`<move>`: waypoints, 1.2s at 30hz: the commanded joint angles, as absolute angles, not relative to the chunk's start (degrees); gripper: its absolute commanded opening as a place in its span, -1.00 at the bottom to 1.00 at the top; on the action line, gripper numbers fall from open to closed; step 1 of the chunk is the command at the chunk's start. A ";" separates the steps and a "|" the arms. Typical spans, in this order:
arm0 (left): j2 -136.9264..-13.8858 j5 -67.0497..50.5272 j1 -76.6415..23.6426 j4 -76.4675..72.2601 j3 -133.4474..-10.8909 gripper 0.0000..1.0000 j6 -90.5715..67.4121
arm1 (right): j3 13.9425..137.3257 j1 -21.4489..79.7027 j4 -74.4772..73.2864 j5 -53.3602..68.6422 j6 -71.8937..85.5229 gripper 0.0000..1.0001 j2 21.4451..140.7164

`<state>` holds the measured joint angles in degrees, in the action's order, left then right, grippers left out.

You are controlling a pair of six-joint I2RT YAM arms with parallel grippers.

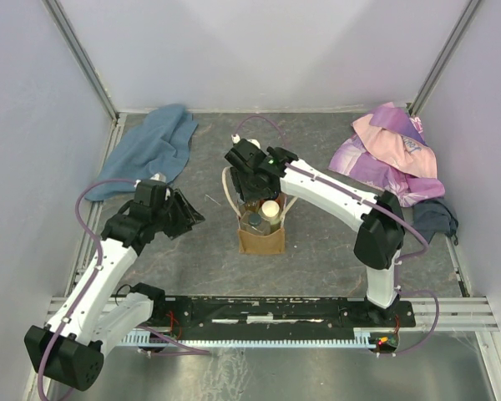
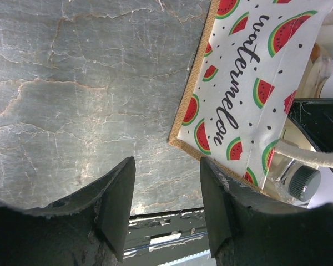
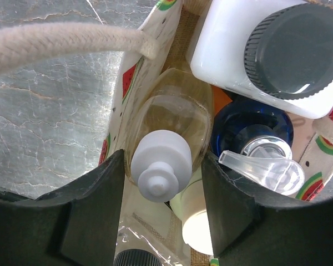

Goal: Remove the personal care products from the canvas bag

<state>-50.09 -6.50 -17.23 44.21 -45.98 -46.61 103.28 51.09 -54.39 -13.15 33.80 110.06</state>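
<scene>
The canvas bag (image 1: 261, 240) stands upright mid-table, its watermelon-print side (image 2: 238, 83) showing in the left wrist view. Inside it are personal care products: a clear amber bottle (image 3: 166, 119) with a white cap, a white rectangular bottle (image 3: 227, 52) with a dark cap, a dark blue one (image 3: 250, 124) with a clear cap and a cream-capped one (image 3: 197, 221). My right gripper (image 3: 162, 183) reaches down into the bag's mouth (image 1: 252, 180), its fingers pressed against both sides of the amber bottle. My left gripper (image 2: 167, 188) hangs open and empty just left of the bag (image 1: 190, 215).
A blue cloth (image 1: 154, 146) lies at the back left, and a pink-purple cloth (image 1: 392, 150) lies at the back right with a dark cloth (image 1: 434, 219) in front of it. The bag's cream handle (image 3: 61, 41) loops beside my right gripper. Walls enclose the table on three sides.
</scene>
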 commanded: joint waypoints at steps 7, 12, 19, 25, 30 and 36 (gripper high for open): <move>-49.56 -6.91 -17.40 42.83 -44.21 0.14 -48.60 | 105.00 51.41 -52.71 -20.19 33.54 -0.29 104.15; -49.22 -7.16 -17.41 42.45 -43.18 0.14 -48.87 | 105.68 51.42 -53.42 -20.64 33.33 -0.29 101.64; -49.14 -7.81 -17.40 41.78 -42.33 0.14 -49.37 | 109.29 51.42 -54.93 -20.55 32.45 -0.40 100.42; -49.21 -7.90 -17.41 41.62 -41.97 0.14 -49.40 | 111.08 51.41 -55.63 -20.12 32.11 -0.43 99.78; -49.18 -8.03 -17.40 41.42 -41.43 0.14 -49.44 | 111.30 51.41 -55.88 -20.08 31.88 -0.43 99.51; -49.15 -8.13 -17.40 41.22 -41.00 0.14 -49.48 | 109.83 51.41 -54.79 -17.66 32.50 -0.27 100.67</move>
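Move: The right hand already has its fingers around the upper part of the amber bottle, whose middle lies about 4 cm below and 1 cm ahead. From this hand, the blue bottle is some 5 cm right and 1 cm ahead; the cream bottle, 5 cm right and 4 cm back; the white bottle, 3 cm right and 6 cm ahead. From the left hand, the amber bottle is about 8 cm ahead and 13 cm right. Starting with its grip already on the amber bottle below the white cap, the right hand rises about 10 cm, slowly at first and then faster, and its fingers come free. They close to about half their earlier gap on nothing as the wrist tilts them some 10 degrees farther forward. The left hand, half open beside the bag, sinks about 3 cm. ##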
